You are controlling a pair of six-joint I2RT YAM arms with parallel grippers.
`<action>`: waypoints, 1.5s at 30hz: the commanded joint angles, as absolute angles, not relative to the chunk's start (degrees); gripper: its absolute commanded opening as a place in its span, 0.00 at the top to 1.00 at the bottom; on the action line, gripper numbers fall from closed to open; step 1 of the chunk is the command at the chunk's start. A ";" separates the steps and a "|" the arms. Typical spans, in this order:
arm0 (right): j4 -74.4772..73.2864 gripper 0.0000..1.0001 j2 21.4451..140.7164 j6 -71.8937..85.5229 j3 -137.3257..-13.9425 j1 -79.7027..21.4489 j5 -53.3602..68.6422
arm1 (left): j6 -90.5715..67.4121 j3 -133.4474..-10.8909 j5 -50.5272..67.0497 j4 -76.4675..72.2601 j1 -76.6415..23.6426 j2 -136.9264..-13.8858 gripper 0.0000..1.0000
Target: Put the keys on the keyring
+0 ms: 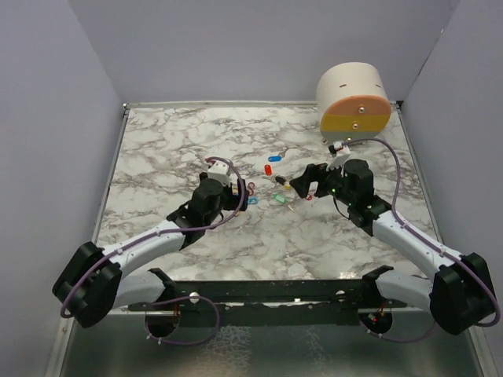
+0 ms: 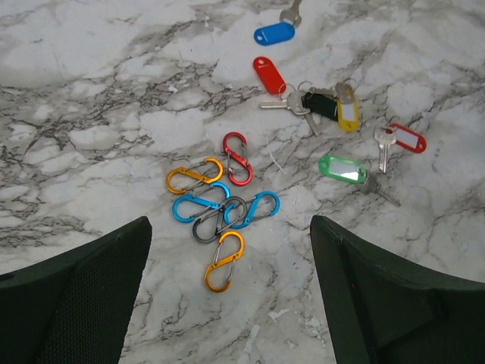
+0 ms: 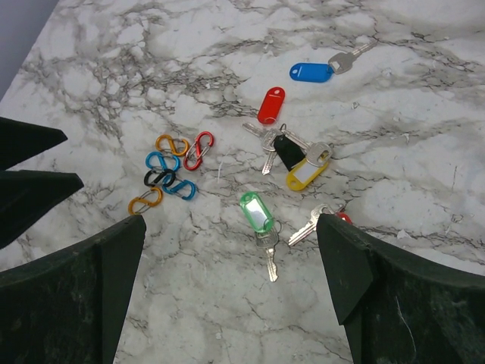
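Several keys with coloured tags lie scattered mid-table: blue (image 2: pixel 273 32), red (image 2: pixel 269 74), yellow (image 2: pixel 347 114), green (image 2: pixel 342 167) and another red one (image 2: pixel 407 138). The keyring (image 2: pixel 216 208), a bunch of orange, blue, red and dark oval loops, lies just left of them. My left gripper (image 2: pixel 229 227) hangs open above the table, and the bunch's nearest orange loop shows between its fingers. My right gripper (image 3: pixel 231 224) is open over the green key (image 3: pixel 257 211); the keyring (image 3: pixel 170 173) is to its left. Seen from above, the left gripper (image 1: pixel 236 191) and right gripper (image 1: pixel 302 182) flank the keys (image 1: pixel 277 177).
A cream and orange round drum (image 1: pixel 354 98) stands at the back right corner. Grey walls close in the marble table (image 1: pixel 173 141) on three sides. A black crossbar (image 1: pixel 275 290) runs along the near edge between the arm bases.
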State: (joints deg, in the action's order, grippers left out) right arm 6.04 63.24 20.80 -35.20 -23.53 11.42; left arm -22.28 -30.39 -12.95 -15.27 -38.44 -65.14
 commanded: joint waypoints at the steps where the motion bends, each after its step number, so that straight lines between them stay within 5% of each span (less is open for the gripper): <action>1: 6.20 0.03 65.36 20.14 -36.87 -24.71 7.73 | -21.13 -33.36 -20.46 -14.75 -41.23 -71.54 0.12; 17: 6.24 0.03 63.89 20.10 -36.31 -25.22 7.38 | -20.07 -38.73 -24.60 -16.70 -43.64 -88.17 0.11; 45: 5.87 0.02 63.57 20.21 -36.12 -25.22 7.63 | -19.87 -42.07 -30.78 -9.92 -46.41 -95.36 0.08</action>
State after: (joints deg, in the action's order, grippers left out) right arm 6.04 64.82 20.71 -35.35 -24.82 8.62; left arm -20.38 -39.92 -27.75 -11.46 -46.02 -93.38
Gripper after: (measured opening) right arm 0.975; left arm 0.917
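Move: Just about 2 cm ahead and 2 cm right of the left hand lies the black S-shaped keyring, some 13 cm below it. The lower orange keyring sits 3 cm nearer the base than the black one, the blue one 3 cm to its right, and the red one 4 cm farther out and 3 cm right; the green-tagged key is 11 cm right of the black keyring. From the right hand the black keyring is about 15 cm left, 3 cm back and 15 cm below. Sinking about 11 cm onto the cluster of keyrings, the open left hand drops quickly at first, then eases off and creeps down the last 2 cm. The wrist turns some 25 degrees on the way, left side rising and fingers tipping more steeply down, so the spread fingertips end just above the table around the black and lower orange keyrings. ##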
